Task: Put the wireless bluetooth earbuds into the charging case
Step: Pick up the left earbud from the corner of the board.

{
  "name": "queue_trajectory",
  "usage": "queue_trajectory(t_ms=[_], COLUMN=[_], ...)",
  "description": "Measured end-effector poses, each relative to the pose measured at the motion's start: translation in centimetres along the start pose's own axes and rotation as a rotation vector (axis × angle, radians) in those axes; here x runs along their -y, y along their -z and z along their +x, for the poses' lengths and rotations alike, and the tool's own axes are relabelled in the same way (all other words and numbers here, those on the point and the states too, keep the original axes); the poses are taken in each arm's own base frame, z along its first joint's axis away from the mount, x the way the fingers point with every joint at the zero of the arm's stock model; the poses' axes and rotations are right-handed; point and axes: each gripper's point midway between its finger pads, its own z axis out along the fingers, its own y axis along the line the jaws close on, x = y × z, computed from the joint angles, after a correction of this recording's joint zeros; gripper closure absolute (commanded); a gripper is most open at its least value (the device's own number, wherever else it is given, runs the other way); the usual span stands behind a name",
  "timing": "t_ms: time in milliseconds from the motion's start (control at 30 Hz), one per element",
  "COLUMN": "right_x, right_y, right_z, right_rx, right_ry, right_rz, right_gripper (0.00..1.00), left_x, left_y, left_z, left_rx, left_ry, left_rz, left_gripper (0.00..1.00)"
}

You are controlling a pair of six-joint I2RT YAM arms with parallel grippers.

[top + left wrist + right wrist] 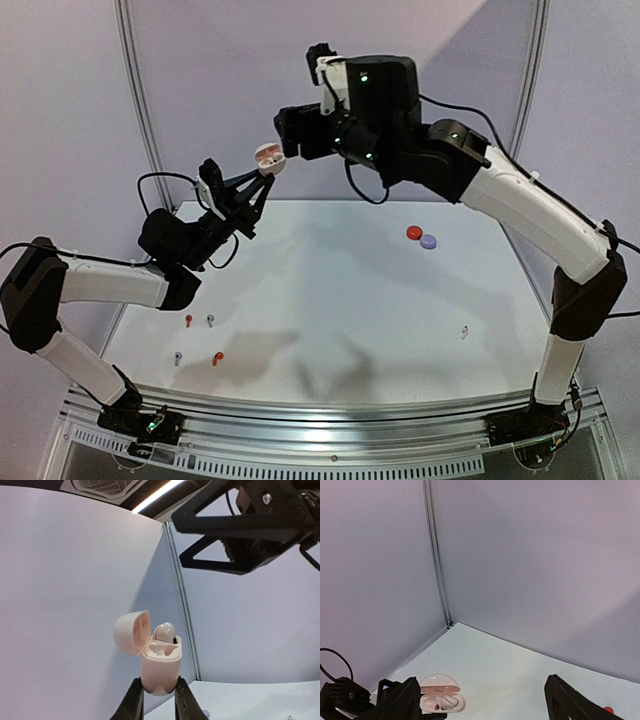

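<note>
My left gripper (264, 178) is raised high above the table's far left, shut on the base of a pale pink charging case (268, 156). The case's lid stands open. In the left wrist view the case (160, 662) sits upright between my fingers (134, 700), with one whitish earbud (165, 631) seated in it and the nearer slot bare. My right gripper (288, 130) hovers just above and right of the case, wide open and empty. The right wrist view looks down on the open case (441, 697). Loose earbuds lie on the table: red (188, 319), lavender (210, 320), lavender (178, 356), red (217, 357), white (464, 331).
A round red case (414, 232) and a round lavender case (430, 241) lie at the table's back right. Pale walls and a corner post (437, 570) stand behind the table. The metal rail (330, 410) runs along the near edge.
</note>
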Motion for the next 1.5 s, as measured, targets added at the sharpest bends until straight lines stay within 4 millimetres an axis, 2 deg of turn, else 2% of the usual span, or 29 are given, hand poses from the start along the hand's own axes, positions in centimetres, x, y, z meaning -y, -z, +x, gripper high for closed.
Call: queue_trajectory(t_ms=[33,133,200,267,333,433,533,567,633,667,767,800,867,933,1100,1300,1500], right_x=[0.8,5.3,9.5,14.0,17.5,20.1,21.3,21.9,24.0,25.5,29.3,30.0,30.8,30.6,30.4,31.6,31.8], right_y=[0.4,1.9,3.2,4.6,5.6,5.9,6.3,6.8,8.1,9.1,13.0,14.4,16.6,18.0,19.1,20.2,19.9], right_z=[-0.6,-3.0,-3.5,-2.8,-1.0,3.4,9.4,11.9,16.2,18.9,26.8,29.0,32.1,34.2,36.1,38.3,38.9], right_rx=[0.003,0.020,0.011,-0.028,-0.080,-0.192,-0.364,-0.442,-0.561,-0.636,-0.854,-0.920,-1.008,-1.072,-1.094,-1.120,-1.116], right_ry=[-0.017,-0.119,-0.198,-0.280,-0.350,-0.401,-0.421,-0.435,-0.461,-0.477,-0.519,-0.529,-0.546,-0.564,-0.615,-0.654,-0.659], right_rz=[0.007,0.068,0.142,0.239,0.329,0.427,0.502,0.533,0.618,0.675,0.845,0.887,0.944,0.959,0.942,0.964,0.942], right_gripper=[0.15,0.17,0.20,0.26,0.26,0.25,0.25,0.25,0.28,0.29,0.30,0.31,0.31,0.31,0.32,0.35,0.40], left_x=[0.0,0.0,0.1,0.0,0.0,0.4,1.2,1.5,2.0,2.4,3.6,4.1,5.1,5.8,7.4,8.8,9.4], left_y=[0.0,0.1,0.2,0.4,0.4,0.6,0.9,1.0,1.2,1.3,1.7,1.8,2.2,2.7,3.7,4.5,5.0], left_z=[0.0,0.1,0.3,0.4,0.5,0.4,0.0,0.0,-0.2,-0.2,-0.1,-0.1,-0.1,0.1,-0.3,-0.7,-0.7], left_rx=[0.000,-0.002,-0.007,-0.012,-0.014,-0.012,-0.008,-0.007,-0.006,-0.007,-0.017,-0.021,-0.032,-0.048,-0.078,-0.105,-0.116], left_ry=[0.001,0.005,0.011,0.013,0.019,0.040,0.065,0.077,0.098,0.110,0.153,0.170,0.207,0.243,0.335,0.402,0.412], left_rz=[0.000,0.000,0.000,-0.001,0.001,0.029,0.083,0.101,0.135,0.155,0.230,0.260,0.323,0.374,0.491,0.583,0.630], left_gripper=[1.00,1.00,1.00,1.00,1.00,1.00,1.00,1.00,1.00,1.00,1.00,1.00,1.00,1.00,1.00,1.00,1.00])
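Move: From the right hand, the left earbud on the board lies about 38 cm to the right, 4 cm back and 47 cm below. The charging case in the left fingers is some 5 cm left of the right hand, 3 cm ahead and 8 cm lower. The purple disc is roughly 39 cm farther out than the earbud and 3 cm left of it. From the left hand, the earbud is about 43 cm to the right, 4 cm back and 37 cm down. Swing the right gripper off the case and down towards the lone earbud: rise slightly and reach forward a little, then sweep about 36 cm right and 40 cm down. Tip its fingers to point at the board, narrow them partway, and stop above the earbud without touching it. Draw the left gripper back roughly 10 cm and slightly down, turning it some 40 degrees clockwise, case still gripped. ##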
